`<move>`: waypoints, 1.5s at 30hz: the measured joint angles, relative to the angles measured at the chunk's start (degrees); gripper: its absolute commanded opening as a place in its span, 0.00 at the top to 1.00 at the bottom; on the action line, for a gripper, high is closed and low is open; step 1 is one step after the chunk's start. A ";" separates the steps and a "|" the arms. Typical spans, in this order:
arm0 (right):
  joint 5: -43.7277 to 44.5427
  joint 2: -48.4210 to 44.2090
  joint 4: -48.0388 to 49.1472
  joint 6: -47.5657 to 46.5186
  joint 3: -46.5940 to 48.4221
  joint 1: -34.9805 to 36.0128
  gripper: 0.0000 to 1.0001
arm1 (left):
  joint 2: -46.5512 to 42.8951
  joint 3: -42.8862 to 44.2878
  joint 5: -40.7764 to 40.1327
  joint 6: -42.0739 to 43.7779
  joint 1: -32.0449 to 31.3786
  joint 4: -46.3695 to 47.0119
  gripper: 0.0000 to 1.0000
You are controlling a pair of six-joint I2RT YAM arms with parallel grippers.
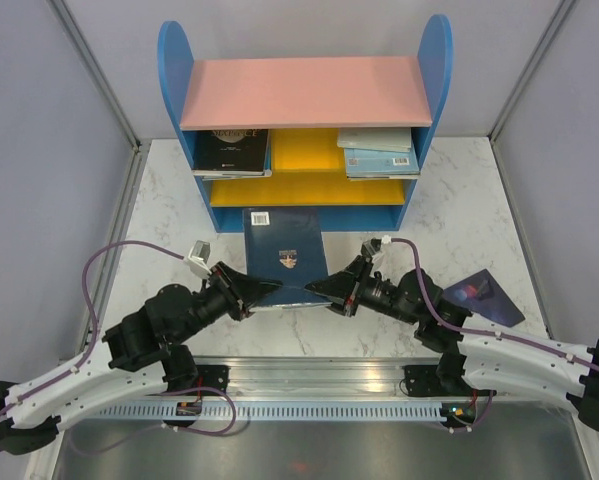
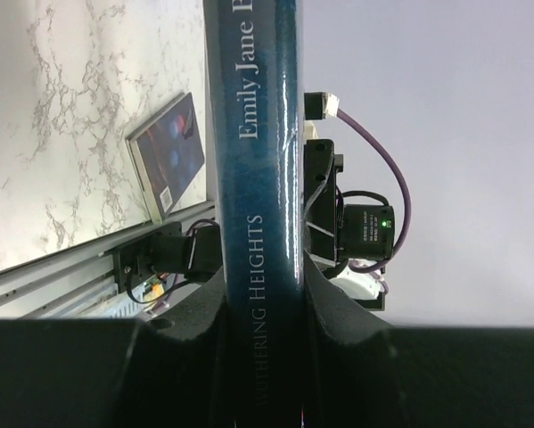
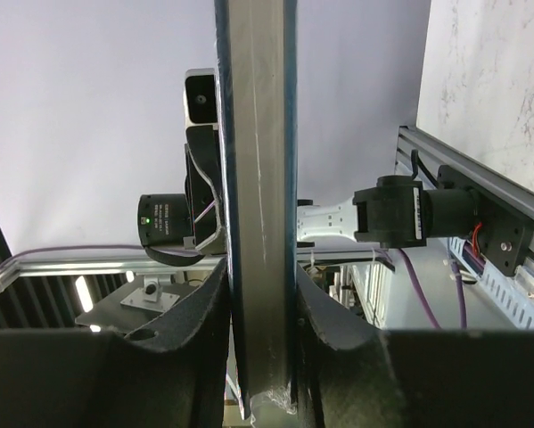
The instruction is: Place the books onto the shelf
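A navy book [image 1: 284, 252] hangs level in front of the shelf [image 1: 304, 92], above the table, with a gripper on each side. My left gripper [image 1: 256, 293] is shut on its near left corner; the spine [image 2: 258, 134] reading "Wuthering Heights" fills the gap between the fingers [image 2: 338, 312]. On the near right corner my right gripper [image 1: 328, 291] is shut, its jaws pressing both covers at the page edge [image 3: 258, 178]. A black book [image 1: 231, 150] and pale blue books [image 1: 379, 155] lie on the shelf's yellow board. Another dark book [image 1: 486, 295] lies flat on the table at the right.
The shelf has blue side panels [image 1: 175, 70], a pink top and a lower yellow board [image 1: 307, 190] behind the held book. A metal rail [image 1: 319, 375] runs along the near edge. Grey walls enclose the marble table [image 1: 159, 200]. The dark book on the table [image 2: 168, 152] also shows in the left wrist view.
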 measured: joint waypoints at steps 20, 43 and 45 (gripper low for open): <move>0.42 8.79 -22.27 -12.02 26.12 0.11 1.00 | -10.71 19.96 -4.28 9.42 0.07 -24.17 0.00; -3.56 23.52 -16.48 -10.60 37.75 -8.85 1.00 | -16.00 26.34 -6.88 11.13 0.04 -40.02 0.00; -4.07 24.33 -14.34 -9.60 37.75 -9.73 1.00 | -16.04 26.56 -6.99 11.13 0.04 -40.92 0.00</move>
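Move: Ahead of the right hand, the black book's stack on the left of the upper yellow shelf is some 31 cm farther out, 18 cm to the left and roughly 4 cm higher. The light-blue stack stands level with it in reach and height, but 16 cm to the hand's right. The pink top board's middle is about 34 cm ahead, straight on, 19 cm up. From the left hand, the black book's stack lies about 31 cm ahead, 11 cm left, 4 cm up. Keeping its pinch on the near right part of the dark blue book, the right hand lifts about 10 cm, then pushes some 11 cm forward and a little left towards the black book's stack, its fingers tipping up slightly. The left hand opens wide early on, letting go, and withdraws about 14 cm left, up and somewhat back. ##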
